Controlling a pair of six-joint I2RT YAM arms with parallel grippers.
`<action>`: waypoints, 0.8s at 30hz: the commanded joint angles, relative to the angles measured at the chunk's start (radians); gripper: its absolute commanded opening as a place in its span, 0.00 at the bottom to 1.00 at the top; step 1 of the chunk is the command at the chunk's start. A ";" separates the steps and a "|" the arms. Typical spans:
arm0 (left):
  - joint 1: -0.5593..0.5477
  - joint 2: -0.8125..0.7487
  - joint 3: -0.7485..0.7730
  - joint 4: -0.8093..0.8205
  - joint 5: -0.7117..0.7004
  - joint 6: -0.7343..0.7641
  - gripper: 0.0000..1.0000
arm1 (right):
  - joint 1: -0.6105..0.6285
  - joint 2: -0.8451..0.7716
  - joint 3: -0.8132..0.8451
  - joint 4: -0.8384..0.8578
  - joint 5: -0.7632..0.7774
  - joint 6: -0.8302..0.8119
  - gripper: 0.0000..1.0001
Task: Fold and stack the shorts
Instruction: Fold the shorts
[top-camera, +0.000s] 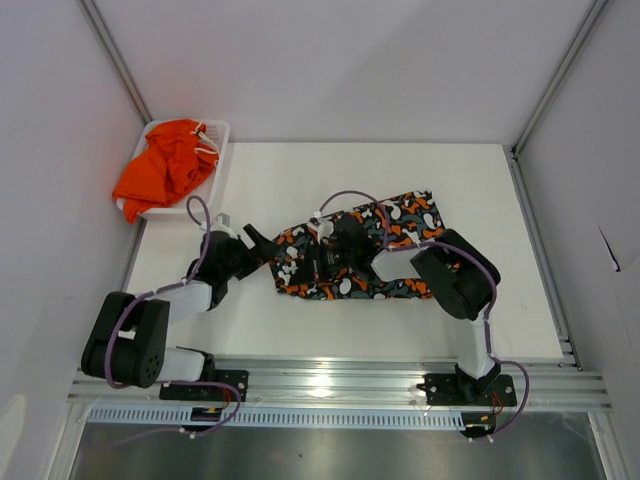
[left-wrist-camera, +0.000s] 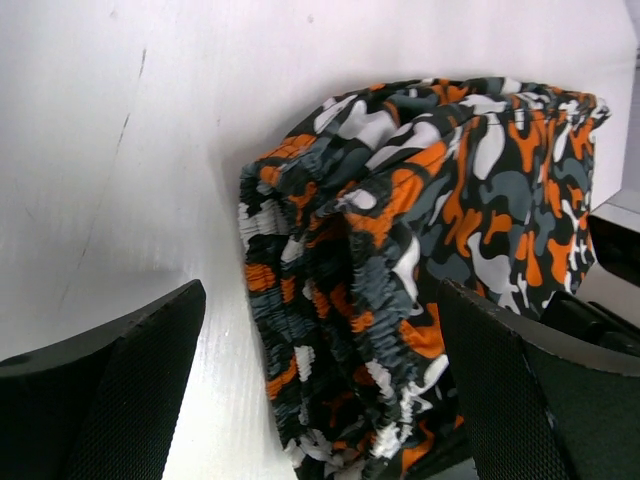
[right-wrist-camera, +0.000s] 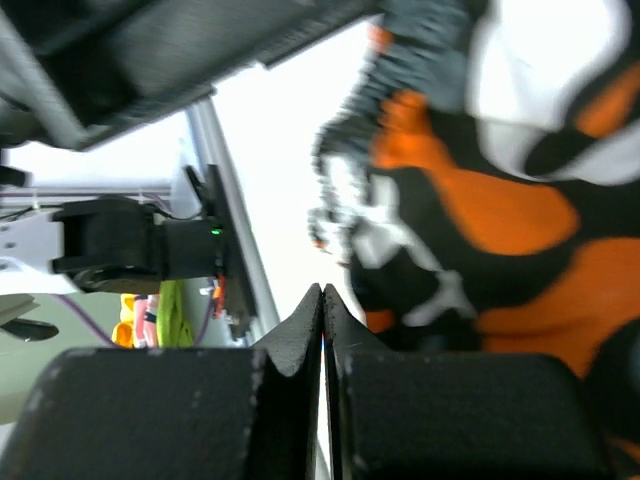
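Note:
The patterned shorts (top-camera: 400, 225) lie crumpled across the middle of the white table, in orange, black, white and grey blotches. Their gathered elastic waistband (left-wrist-camera: 340, 300) sits between the wide-open fingers of my left gripper (left-wrist-camera: 320, 400), which stands at the shorts' left end (top-camera: 263, 244). My right gripper (top-camera: 330, 252) rests low over the middle of the patterned shorts (right-wrist-camera: 480, 210). It is shut (right-wrist-camera: 322, 292), and no fabric shows between its tips. The plain orange shorts (top-camera: 160, 168) lie bunched in the basket at the far left, their white drawstring showing.
The white mesh basket (top-camera: 218, 132) stands at the table's back left corner against the wall. Enclosure walls close in both sides and the back. An aluminium rail (top-camera: 340, 382) with both arm bases runs along the near edge. Part of the right arm (left-wrist-camera: 615, 250) shows beside the shorts.

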 joint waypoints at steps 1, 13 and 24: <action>-0.007 -0.075 0.010 0.017 -0.016 -0.005 0.99 | -0.007 -0.076 0.044 0.019 -0.027 0.011 0.00; -0.007 -0.109 0.025 -0.034 -0.033 0.000 0.99 | -0.026 0.085 0.158 0.062 -0.007 0.061 0.00; -0.007 -0.055 0.011 0.007 -0.030 0.007 0.99 | 0.026 0.145 0.213 -0.318 0.286 -0.111 0.00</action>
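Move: The waistband end of the shorts is the spot the closed right gripper goes for: about 5 cm ahead, 2 cm to its left and 4 cm below. The main body of the shorts spreads some 17 cm to the right and 6 cm ahead. The wide-open left gripper sits roughly 8 cm ahead and 7 cm left, at about the same height; from that hand the waistband end lies about 4 cm back, 4 cm right and 3 cm below. The right hand's shut fingertips come down onto the waistband end of the shorts and press there. To reach it the hand first hops up about 4 cm while travelling some 5 cm forward and slightly left, then drops 7 cm, tips dipping a little and turning clockwise. The left hand, still wide open, bobs up a couple of centimetres beside the waistband and eases partly back. ##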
